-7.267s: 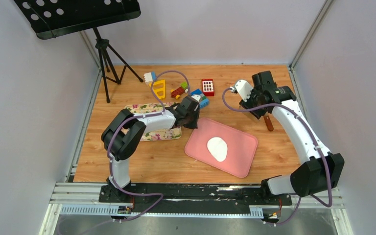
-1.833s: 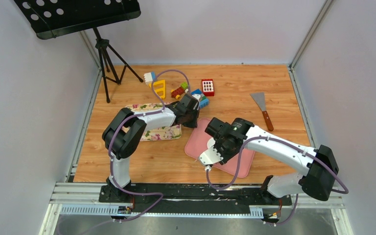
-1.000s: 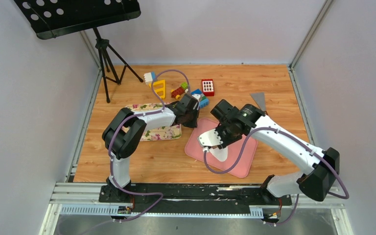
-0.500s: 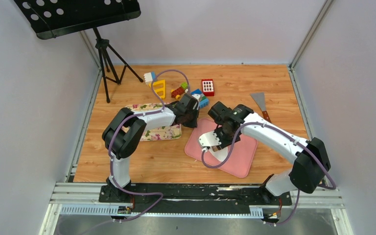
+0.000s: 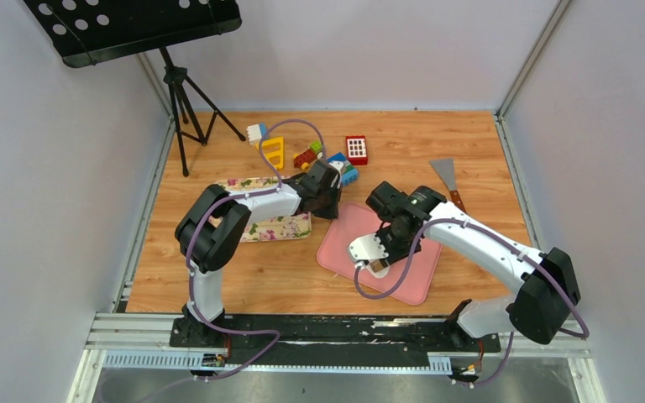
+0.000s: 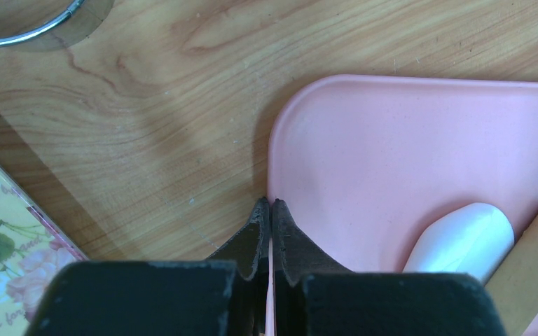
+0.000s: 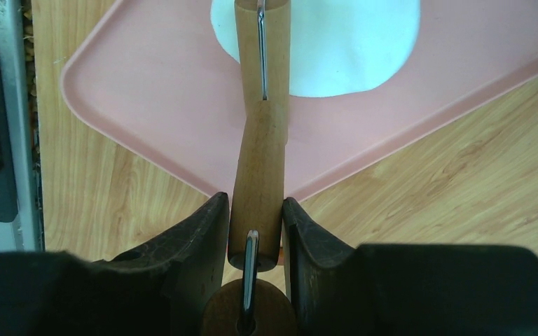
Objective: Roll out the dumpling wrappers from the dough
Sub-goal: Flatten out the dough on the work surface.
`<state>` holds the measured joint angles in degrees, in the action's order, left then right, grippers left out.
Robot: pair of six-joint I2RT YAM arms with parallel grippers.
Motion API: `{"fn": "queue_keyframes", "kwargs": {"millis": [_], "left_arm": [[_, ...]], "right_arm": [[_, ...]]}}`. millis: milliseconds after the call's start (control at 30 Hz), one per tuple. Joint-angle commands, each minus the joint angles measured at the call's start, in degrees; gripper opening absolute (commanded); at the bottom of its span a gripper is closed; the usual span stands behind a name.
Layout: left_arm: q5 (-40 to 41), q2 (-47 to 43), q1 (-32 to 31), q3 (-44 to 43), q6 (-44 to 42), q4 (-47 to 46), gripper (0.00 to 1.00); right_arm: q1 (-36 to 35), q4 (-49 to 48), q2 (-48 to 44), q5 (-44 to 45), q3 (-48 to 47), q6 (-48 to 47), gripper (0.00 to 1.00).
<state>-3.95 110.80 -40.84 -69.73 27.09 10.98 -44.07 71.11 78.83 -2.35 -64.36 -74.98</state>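
Observation:
The dough [image 7: 350, 49] is a flattened white sheet lying on the pink mat [image 7: 147, 91]. My right gripper [image 7: 256, 203] is shut on the wooden handle of a roller [image 7: 259, 161], whose far end rests over the dough's edge. In the top view this gripper [image 5: 380, 252] hangs over the mat's middle [image 5: 416, 269] and hides most of the dough. My left gripper [image 6: 271, 203] is shut on the mat's rim [image 6: 273, 140] near its corner, with the dough [image 6: 462, 238] and the roller [image 6: 532, 259] to its right. No dumpling wrappers are in view.
A metal ring [image 6: 28, 24] lies on the wood beyond the mat. A spatula [image 5: 449, 176] lies at the right. Toy blocks [image 5: 336, 155] sit at the back. A floral pad [image 5: 273, 227] lies under the left arm, and a tripod stand [image 5: 180, 92] is at the back left.
The right arm has brought the roller in from the back right and lowered it to the mat over the dough. The left arm has stayed pinching the mat's rim.

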Motion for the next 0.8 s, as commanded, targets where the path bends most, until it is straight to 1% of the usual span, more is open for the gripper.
{"fn": "queue_keyframes", "kwargs": {"millis": [0,200,367,500,600,700,767], "left_arm": [[1.6,3.0,0.1,-0.3,-0.6,2.0,0.00],[1.6,3.0,0.1,-0.5,-0.7,2.0,0.00],[1.6,2.9,0.2,-0.4,-0.6,2.1,0.00],[1.6,2.8,0.2,-0.4,-0.6,2.1,0.00],[1.6,2.7,0.2,-0.4,-0.6,2.1,0.00],[1.7,2.6,0.2,-0.5,-0.7,2.1,0.00],[1.8,2.4,0.2,-0.4,-0.8,2.0,0.00]], "right_arm": [[-0.6,5.3,0.2,-5.9,2.6,1.2,0.00],[-1.4,7.1,-1.0,-6.0,1.2,1.9,0.00],[-1.6,10.1,-3.5,-8.3,-2.0,1.6,0.00],[-1.6,9.8,-5.9,-5.4,-4.7,2.0,0.00],[-1.5,7.3,-7.9,-2.5,-8.0,1.8,0.00],[-1.5,2.2,-8.1,0.9,-10.8,2.8,0.00],[-1.4,-3.1,-8.0,6.3,-10.2,4.0,0.00]]}}
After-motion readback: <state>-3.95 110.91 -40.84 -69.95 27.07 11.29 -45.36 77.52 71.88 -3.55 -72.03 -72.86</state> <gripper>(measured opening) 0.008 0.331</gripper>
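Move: The right hand holds the roller's handle upright, with the roller end on the dough; the dough's middle is about 10 cm below the hand, some 2 cm ahead and 1 cm to its left. It lies on the pink tray, whose middle is about 3 cm ahead, 1 cm left and 10 cm down. The blue-green block is roughly 25 cm ahead and 10 cm left, the spatula 21 cm ahead and 17 cm right. From the left hand the dough is about 10 cm back and 10 cm right, 1 cm lower. Keeping its grip on the handle, the right hand draws the roller about 4 cm back and slightly right across the dough at nearly level height, the fingertips tipping a few degrees back towards the base, then lifts the roller clear, rising some 6 cm while swinging about 3 cm forward and a little left again, the fingertips swinging forward and left by about 10 degrees. The left hand stays still all the while, its shut fingers keeping to the tray's left rim near the far corner. ##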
